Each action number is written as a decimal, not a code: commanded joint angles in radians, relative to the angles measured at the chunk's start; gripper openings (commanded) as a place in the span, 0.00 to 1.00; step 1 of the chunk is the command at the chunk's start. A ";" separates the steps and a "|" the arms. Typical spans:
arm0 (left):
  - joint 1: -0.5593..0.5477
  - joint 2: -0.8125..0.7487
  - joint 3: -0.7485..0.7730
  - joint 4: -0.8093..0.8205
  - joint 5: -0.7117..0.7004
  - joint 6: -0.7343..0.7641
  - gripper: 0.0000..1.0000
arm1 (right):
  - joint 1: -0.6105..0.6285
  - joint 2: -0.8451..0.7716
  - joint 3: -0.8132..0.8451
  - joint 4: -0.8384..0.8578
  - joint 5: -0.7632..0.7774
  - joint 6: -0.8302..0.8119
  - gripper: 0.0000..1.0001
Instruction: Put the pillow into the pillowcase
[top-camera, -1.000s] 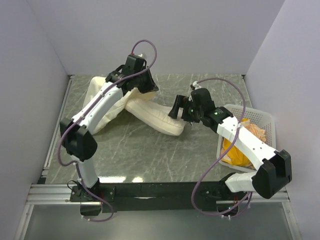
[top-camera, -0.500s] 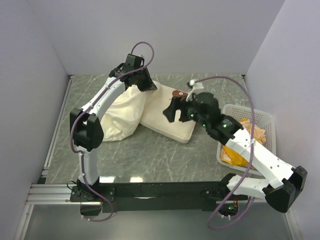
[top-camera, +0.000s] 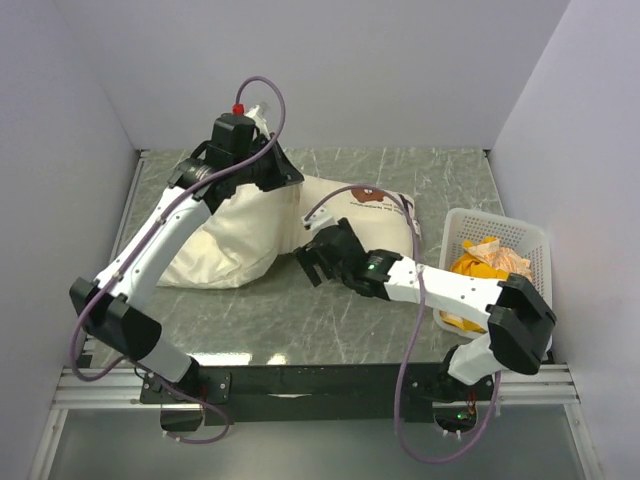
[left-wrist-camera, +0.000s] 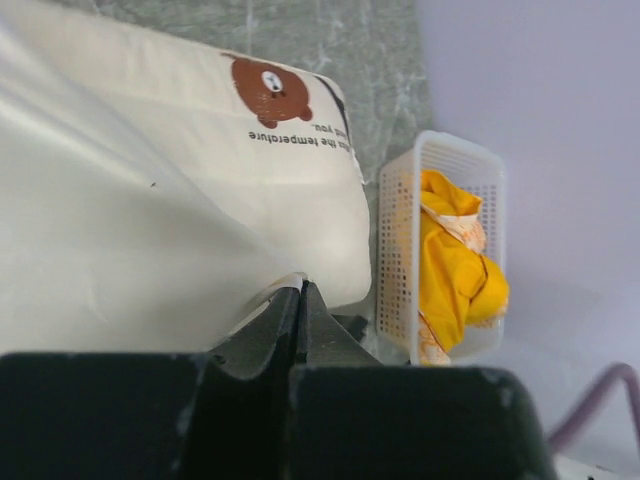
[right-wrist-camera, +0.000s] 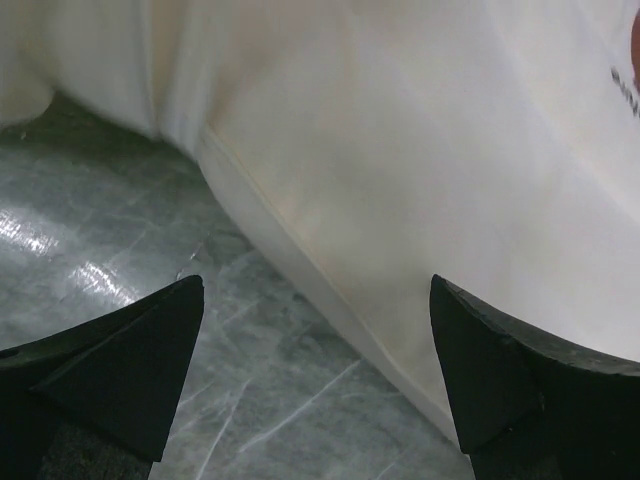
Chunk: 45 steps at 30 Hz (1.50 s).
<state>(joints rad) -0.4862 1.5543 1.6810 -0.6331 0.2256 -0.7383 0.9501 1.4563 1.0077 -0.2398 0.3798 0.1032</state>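
The pillow (top-camera: 365, 215), cream with a brown bear face and black text, lies flat at the middle back of the table. The limp plain pillowcase (top-camera: 225, 240) bulges to its left and overlaps the pillow's left end. My left gripper (top-camera: 275, 178) is raised over that overlap, shut on a pillowcase edge; in the left wrist view the gripper (left-wrist-camera: 300, 290) pinches cream fabric of the pillowcase (left-wrist-camera: 120, 240) above the pillow (left-wrist-camera: 280, 150). My right gripper (top-camera: 312, 262) is open, low at the pillow's near left corner. In the right wrist view the gripper (right-wrist-camera: 315, 292) straddles the seam of the pillow (right-wrist-camera: 400, 150).
A white perforated basket (top-camera: 520, 235) holding yellow cloth (top-camera: 480, 272) stands at the right edge, also seen as the basket (left-wrist-camera: 400, 250) in the left wrist view. Grey walls enclose the marbled green table (top-camera: 260, 320) on three sides.
The right arm has swung down and left, from above the pillow to its near left corner. The left arm has pulled the pillowcase edge leftward. The pillow now lies flatter and further right.
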 joint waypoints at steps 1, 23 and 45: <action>-0.022 -0.098 0.028 0.046 0.041 0.042 0.04 | 0.045 0.070 0.057 0.094 0.170 -0.155 1.00; -0.031 -0.063 0.193 -0.031 0.086 0.142 0.33 | 0.164 0.016 0.749 -0.519 0.000 0.027 0.00; -0.040 -0.252 0.140 0.001 -0.198 0.111 0.93 | -0.379 0.538 0.709 -0.362 -0.823 0.223 0.00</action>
<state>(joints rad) -0.5213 1.3518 1.9350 -0.6552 0.1226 -0.6189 0.6189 1.9350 1.7569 -0.6388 -0.5301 0.3107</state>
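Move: The near edge of the pillowcase mouth, with the pillow's side running into it, lies about 3 cm ahead of the open right hand, roughly 1 cm to its left and 3 cm below. From that hand the bear print on the pillow is some 16 cm ahead and 12 cm to the right; the pillowcase's bulk is about 8 cm ahead and 16 cm left. The left hand holds the mouth's upper rim; the near edge is roughly 6 cm back from it, level sideways, some 20 cm below. The near edge of the pillowcase mouth is pinched by the right fingers after a short dip forward and down, then carried up over 20 cm, drawing back and left, before the hand swings forward and down again, tipping its fingers steeply downward, grip kept. Meanwhile the left hand eases back, opens wide, lets go of the upper rim and rises about 18 cm clear. ##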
